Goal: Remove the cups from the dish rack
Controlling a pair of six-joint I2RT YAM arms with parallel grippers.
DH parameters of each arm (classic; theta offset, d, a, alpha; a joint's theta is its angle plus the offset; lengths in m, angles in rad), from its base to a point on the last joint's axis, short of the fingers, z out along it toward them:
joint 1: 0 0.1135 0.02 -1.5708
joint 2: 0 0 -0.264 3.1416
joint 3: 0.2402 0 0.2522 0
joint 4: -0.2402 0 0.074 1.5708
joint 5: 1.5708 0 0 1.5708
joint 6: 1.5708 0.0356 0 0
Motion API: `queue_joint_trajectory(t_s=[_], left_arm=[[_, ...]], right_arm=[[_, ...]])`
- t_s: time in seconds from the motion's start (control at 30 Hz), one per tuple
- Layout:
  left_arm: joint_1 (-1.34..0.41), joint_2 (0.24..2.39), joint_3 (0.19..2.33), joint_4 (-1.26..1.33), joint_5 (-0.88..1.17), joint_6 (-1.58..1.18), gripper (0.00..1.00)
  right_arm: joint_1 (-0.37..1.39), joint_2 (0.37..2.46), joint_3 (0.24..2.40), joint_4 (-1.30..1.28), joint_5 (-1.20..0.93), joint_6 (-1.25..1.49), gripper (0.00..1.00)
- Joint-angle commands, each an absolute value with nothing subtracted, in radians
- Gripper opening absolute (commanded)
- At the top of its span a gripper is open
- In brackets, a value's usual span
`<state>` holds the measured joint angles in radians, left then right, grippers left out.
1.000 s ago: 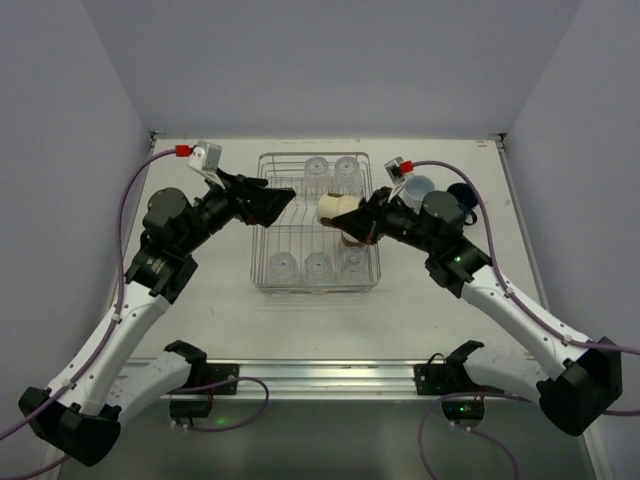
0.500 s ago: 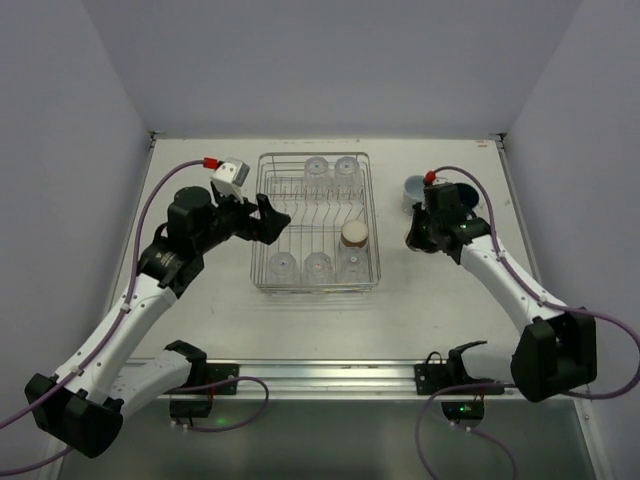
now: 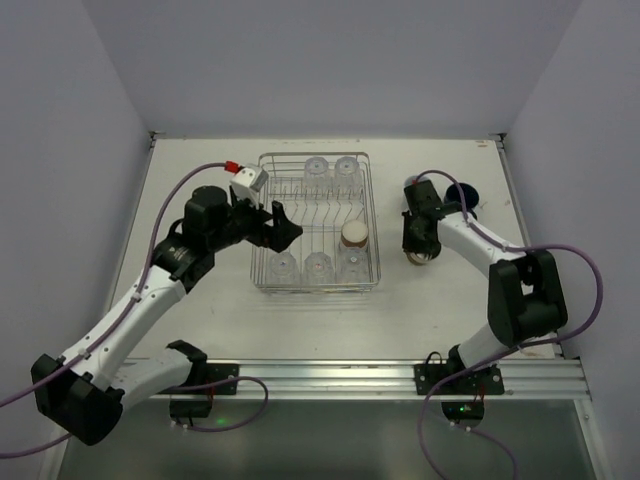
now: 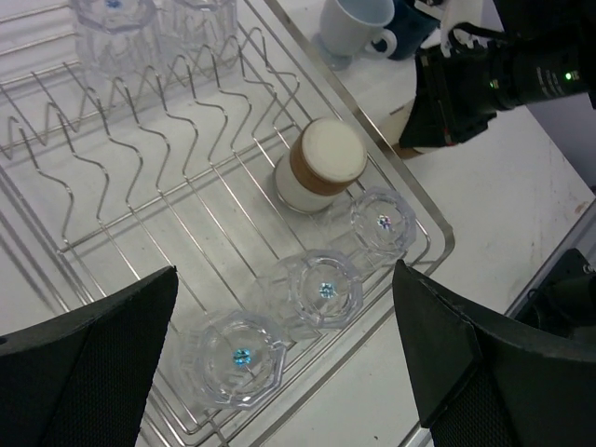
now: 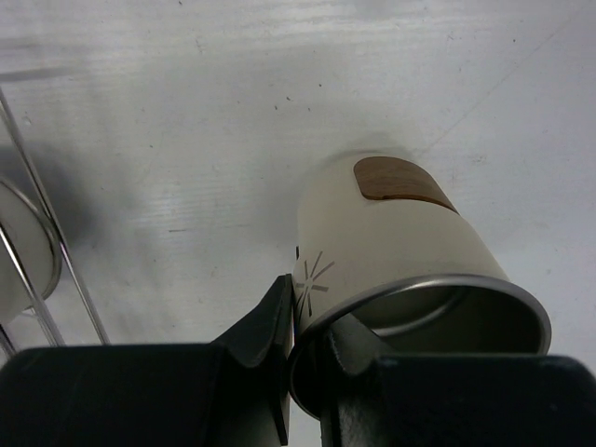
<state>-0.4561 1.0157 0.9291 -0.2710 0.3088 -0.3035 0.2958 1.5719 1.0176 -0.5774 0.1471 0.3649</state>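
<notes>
The silver wire dish rack [image 3: 300, 205] stands mid-table. Three clear ribbed tumblers [image 4: 323, 290] sit upside down along its near row, two more [image 3: 330, 168] at the back. A brown and beige cup [image 4: 321, 166] stands inverted by the right wall. My left gripper [image 4: 284, 270] hangs open above the near tumblers, holding nothing. My right gripper [image 5: 307, 321] is shut on the rim of a beige cup [image 5: 391, 233] with a brown patch, low over the table right of the rack [image 3: 421, 258]; whether the cup touches the table I cannot tell.
A pale blue cup [image 4: 358, 28] and a dark blue mug [image 3: 463, 195] stand on the table at the back right, just beyond the right gripper. The rack's raised right wall [image 5: 37, 242] lies close to the left of the held cup.
The right arm has carried the beige cup out of the rack and down to the table on its right. The left gripper has come down over the rack's left part, hardly moving sideways.
</notes>
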Motion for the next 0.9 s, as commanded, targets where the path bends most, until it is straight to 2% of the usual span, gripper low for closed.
queue_joint_trajectory(t_s=[0.0, 0.03, 0.07, 0.17, 0.2, 0.3, 0.37, 0.53, 0.77, 0.87], left_arm=[[-0.531, 1.049, 0.946, -0.276, 0.330, -0.333, 1.00], [-0.581, 1.057, 0.946, -0.272, 0.301, -0.344, 1.00], [-0.604, 1.066, 0.948, -0.267, 0.284, -0.351, 1.00], [-0.681, 1.118, 0.957, -0.244, 0.230, -0.382, 1.00], [-0.698, 1.146, 0.960, -0.230, 0.215, -0.388, 1.00], [-0.755, 1.233, 1.012, -0.216, 0.118, -0.382, 1.00], [-0.790, 1.282, 1.071, -0.216, 0.045, -0.373, 1.00], [-0.842, 1.469, 1.207, -0.224, -0.084, -0.322, 1.00], [-0.847, 1.646, 1.318, -0.225, -0.167, -0.291, 0.98], [-0.847, 1.707, 1.351, -0.233, -0.182, -0.291, 0.98]], right_arm=[[0.299, 1.586, 1.077, -0.537, 0.146, 0.347, 0.06], [0.299, 1.589, 1.077, -0.535, 0.144, 0.345, 0.10], [0.299, 1.586, 1.072, -0.532, 0.144, 0.347, 0.24], [0.301, 1.540, 1.052, -0.515, 0.126, 0.347, 0.44], [0.304, 1.522, 1.048, -0.512, 0.120, 0.348, 0.54], [0.314, 1.441, 1.031, -0.502, 0.106, 0.348, 0.67], [0.318, 1.401, 1.023, -0.497, 0.097, 0.351, 0.70], [0.319, 1.238, 0.971, -0.462, 0.075, 0.365, 0.68], [0.321, 0.895, 0.735, -0.183, -0.040, 0.487, 0.68], [0.321, 0.792, 0.695, -0.143, -0.066, 0.508, 0.68]])
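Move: The beige cup standing upside down in the rack lies about 15 cm to the right of the open left hand, 6 cm ahead and some 20 cm lower; one glass stands roughly 6 cm nearer the robot than that cup, another 7 cm left of that glass. The other beige cup, pinched at its rim by the right hand, has its middle about 3 cm right and 4 cm below; the pale blue mug is some 14 cm straight ahead of the right hand, the dark blue cup 13 cm ahead and 9 cm right. The held beige cup is let go on the table: the right fingers open from its rim, edge forward slightly, then rise about 15 cm and draw back a little, tilting up to point more forward. Towards the beige cup in the rack, the left hand sweeps some 14 cm right, sinking about 10 cm, first drifting back, then reaching forward, its wide-open fingers tipping more steeply down. ##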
